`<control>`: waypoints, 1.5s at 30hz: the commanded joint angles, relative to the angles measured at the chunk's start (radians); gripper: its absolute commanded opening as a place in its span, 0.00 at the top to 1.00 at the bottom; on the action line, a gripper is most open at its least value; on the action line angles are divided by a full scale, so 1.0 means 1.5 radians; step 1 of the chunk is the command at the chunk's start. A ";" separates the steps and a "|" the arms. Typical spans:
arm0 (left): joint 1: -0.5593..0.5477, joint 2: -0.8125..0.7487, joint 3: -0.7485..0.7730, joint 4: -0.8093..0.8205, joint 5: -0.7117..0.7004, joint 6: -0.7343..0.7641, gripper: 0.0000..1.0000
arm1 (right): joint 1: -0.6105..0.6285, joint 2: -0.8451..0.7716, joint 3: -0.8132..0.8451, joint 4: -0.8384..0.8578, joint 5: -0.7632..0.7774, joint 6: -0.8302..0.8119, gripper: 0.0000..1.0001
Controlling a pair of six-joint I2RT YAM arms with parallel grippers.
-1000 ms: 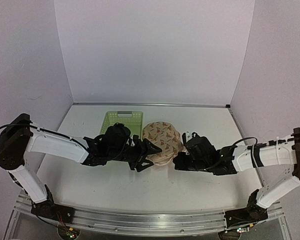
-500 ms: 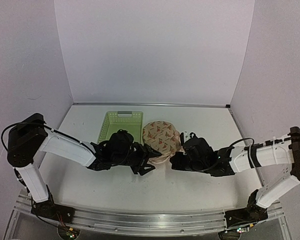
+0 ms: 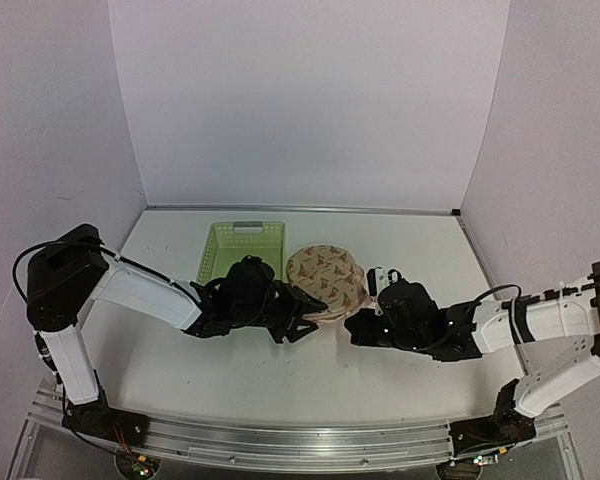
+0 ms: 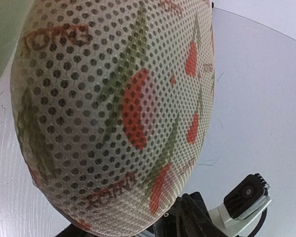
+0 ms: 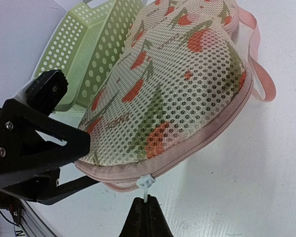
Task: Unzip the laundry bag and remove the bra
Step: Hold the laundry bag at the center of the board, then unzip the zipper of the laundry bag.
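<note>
The laundry bag [image 3: 325, 275] is a cream mesh pouch with red and green motifs and a pink zipped rim, lying mid-table. In the right wrist view the laundry bag [image 5: 182, 98] has its near end lifted. My left gripper [image 3: 302, 316] is closing on that end, one finger on the mesh and one under the rim. From the left wrist, the laundry bag [image 4: 113, 113] fills the view and hides the fingertips. My right gripper [image 5: 146, 203] is shut on the white zipper pull [image 5: 145, 183] at the rim's near end. The right gripper [image 3: 350, 330] sits at the bag's front right. The bra is hidden.
A light green lattice basket [image 3: 230, 250] stands just left of the bag and behind my left arm; the basket [image 5: 84, 49] also shows in the right wrist view. A pink loop strap [image 5: 259, 64] trails from the bag's far end. Part of the right arm [image 4: 241, 200] shows below the bag.
My left arm has pushed right onto the bag's near end and its jaws have narrowed round it. The right gripper has stayed shut and barely moved.
</note>
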 commanded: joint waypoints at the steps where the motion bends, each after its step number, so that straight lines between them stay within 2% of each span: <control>1: 0.009 -0.011 0.025 0.029 -0.016 0.003 0.55 | 0.018 -0.047 -0.031 0.066 -0.007 -0.017 1.00; 4: 0.008 -0.015 0.027 0.028 -0.016 0.010 0.60 | 0.036 -0.071 -0.053 0.081 -0.010 -0.027 1.00; 8: 0.008 -0.023 0.024 0.028 -0.016 0.015 0.73 | 0.059 -0.099 -0.076 0.107 -0.015 -0.051 1.00; 18: 0.009 -0.085 -0.018 0.021 -0.023 0.039 1.00 | 0.079 -0.099 -0.062 0.116 -0.046 -0.099 1.00; 30: 0.034 -0.216 -0.096 -0.038 -0.010 0.102 1.00 | 0.081 -0.073 -0.030 0.058 -0.093 -0.141 1.00; 45: 0.086 -0.317 -0.146 -0.118 0.105 0.199 1.00 | 0.079 0.024 0.046 -0.008 -0.108 -0.246 1.00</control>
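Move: The laundry bag's near-left edge lies between the left hand's half-open fingers; the bag's middle is about 7 cm ahead of that hand, 4 cm right and 2 cm below. The green basket sits some 10 cm ahead, 15 cm left and 8 cm below it. From the right hand, already gripping the zipper pull, the bag's middle lies about 8 cm ahead, 5 cm left and level in height. Left pinches bag's near-left edge, moves 8 cm left and up; right, keeping the zipper pull, backs 6 cm. ##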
